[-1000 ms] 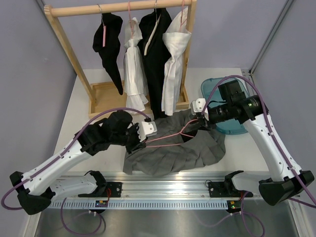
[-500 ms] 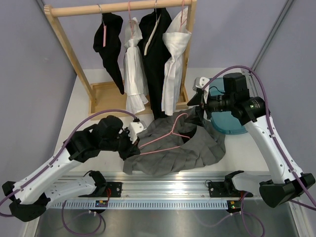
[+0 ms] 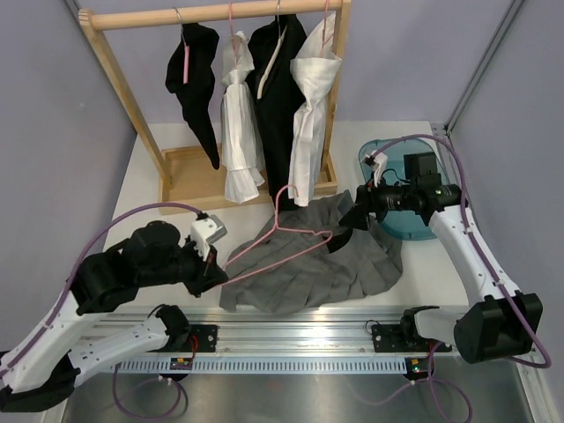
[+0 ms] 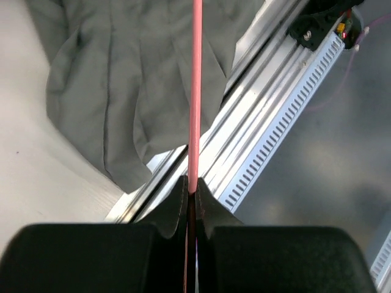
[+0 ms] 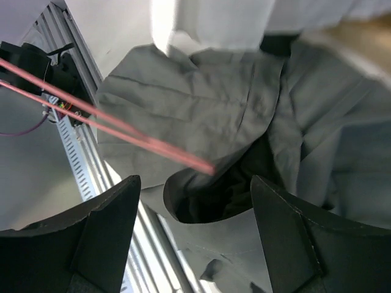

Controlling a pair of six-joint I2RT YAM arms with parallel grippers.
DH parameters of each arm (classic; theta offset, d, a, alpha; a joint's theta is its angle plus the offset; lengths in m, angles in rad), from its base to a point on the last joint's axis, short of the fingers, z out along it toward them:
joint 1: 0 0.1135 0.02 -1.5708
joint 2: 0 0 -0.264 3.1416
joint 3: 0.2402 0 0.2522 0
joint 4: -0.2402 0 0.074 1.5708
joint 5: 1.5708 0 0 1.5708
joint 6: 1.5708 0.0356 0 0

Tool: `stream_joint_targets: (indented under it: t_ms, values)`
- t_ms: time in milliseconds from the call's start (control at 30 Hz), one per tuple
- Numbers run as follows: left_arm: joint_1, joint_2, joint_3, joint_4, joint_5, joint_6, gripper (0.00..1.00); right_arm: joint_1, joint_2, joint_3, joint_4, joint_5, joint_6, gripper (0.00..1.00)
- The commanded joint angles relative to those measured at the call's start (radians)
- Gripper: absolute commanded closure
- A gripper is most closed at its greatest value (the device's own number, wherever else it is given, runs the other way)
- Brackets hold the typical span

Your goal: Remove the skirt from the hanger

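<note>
The grey pleated skirt (image 3: pixel 308 269) lies crumpled on the table near the front rail. A thin pink hanger (image 3: pixel 275 222) slants over it, hook pointing up; its far end sits at the skirt's dark waist opening (image 5: pixel 226 183). My left gripper (image 3: pixel 214 269) is shut on the hanger's near end, and the pink rod (image 4: pixel 195 91) runs straight out from its tips (image 4: pixel 194 190) over the skirt (image 4: pixel 116 85). My right gripper (image 3: pixel 357 218) hovers open high above the waist (image 5: pixel 194 183), holding nothing; the hanger (image 5: pixel 122 131) crosses in front of it.
A wooden rack (image 3: pixel 132 106) at the back holds black and white garments (image 3: pixel 264 97) on hangers. A blue-green tub (image 3: pixel 397 189) sits under my right arm. The aluminium rail (image 3: pixel 300 335) runs along the near edge.
My right gripper opened and moved lower, staying above the skirt's waist. My left gripper pulled the hanger leftward and toward the near edge, tilting it up.
</note>
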Motion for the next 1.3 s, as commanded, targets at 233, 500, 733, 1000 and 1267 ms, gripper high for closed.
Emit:
stream_joint_targets:
  t_ms: [233,500,733,1000,1267]
  values:
    - [0.000,-0.106,0.036,-0.241,-0.329,-0.488,1.00,-0.001,-0.039,-0.116,0.121,0.025,0.135,0.19]
    - [0.000,-0.135,0.160,-0.407,-0.425,-0.464,1.00,-0.001,-0.014,-0.124,0.184,0.021,0.128,0.19]
    - [-0.001,-0.335,0.199,-0.322,-0.592,-0.519,1.00,-0.001,0.003,-0.145,0.196,0.031,0.105,0.19]
    - [-0.001,-0.134,0.202,-0.418,-0.735,-0.560,1.00,0.000,0.020,-0.145,0.188,0.013,0.091,0.19]
    - [-0.001,0.107,0.278,-0.399,-0.832,-0.452,1.00,-0.001,-0.006,-0.164,0.196,0.018,0.086,0.20]
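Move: The left hand, still gripping the pink hanger, has the wooden rack's base about 36 cm ahead, 2 cm to its right and 21 cm lower. The left white garment hangs above it, some 33 cm ahead and straight in line, 5 cm above hand height; the small black garment hangs 9 cm left of that. The grey skirt's middle lies 18 cm ahead, 21 right, 22 below. From the right hand the skirt is 4 cm left, level fore and aft, 20 below; the basket is 17 ahead, 23 right, 21 below. Sweeping left some 13 cm and rising, the left hand turns about 50 degrees counter-clockwise, so the pinched hanger swings off from above the skirt to point at the rack; then it pushes forward about 7 cm towards the rack, easing back right and down a little. The right hand, fingers open, sinks about 4 cm over the skirt. ##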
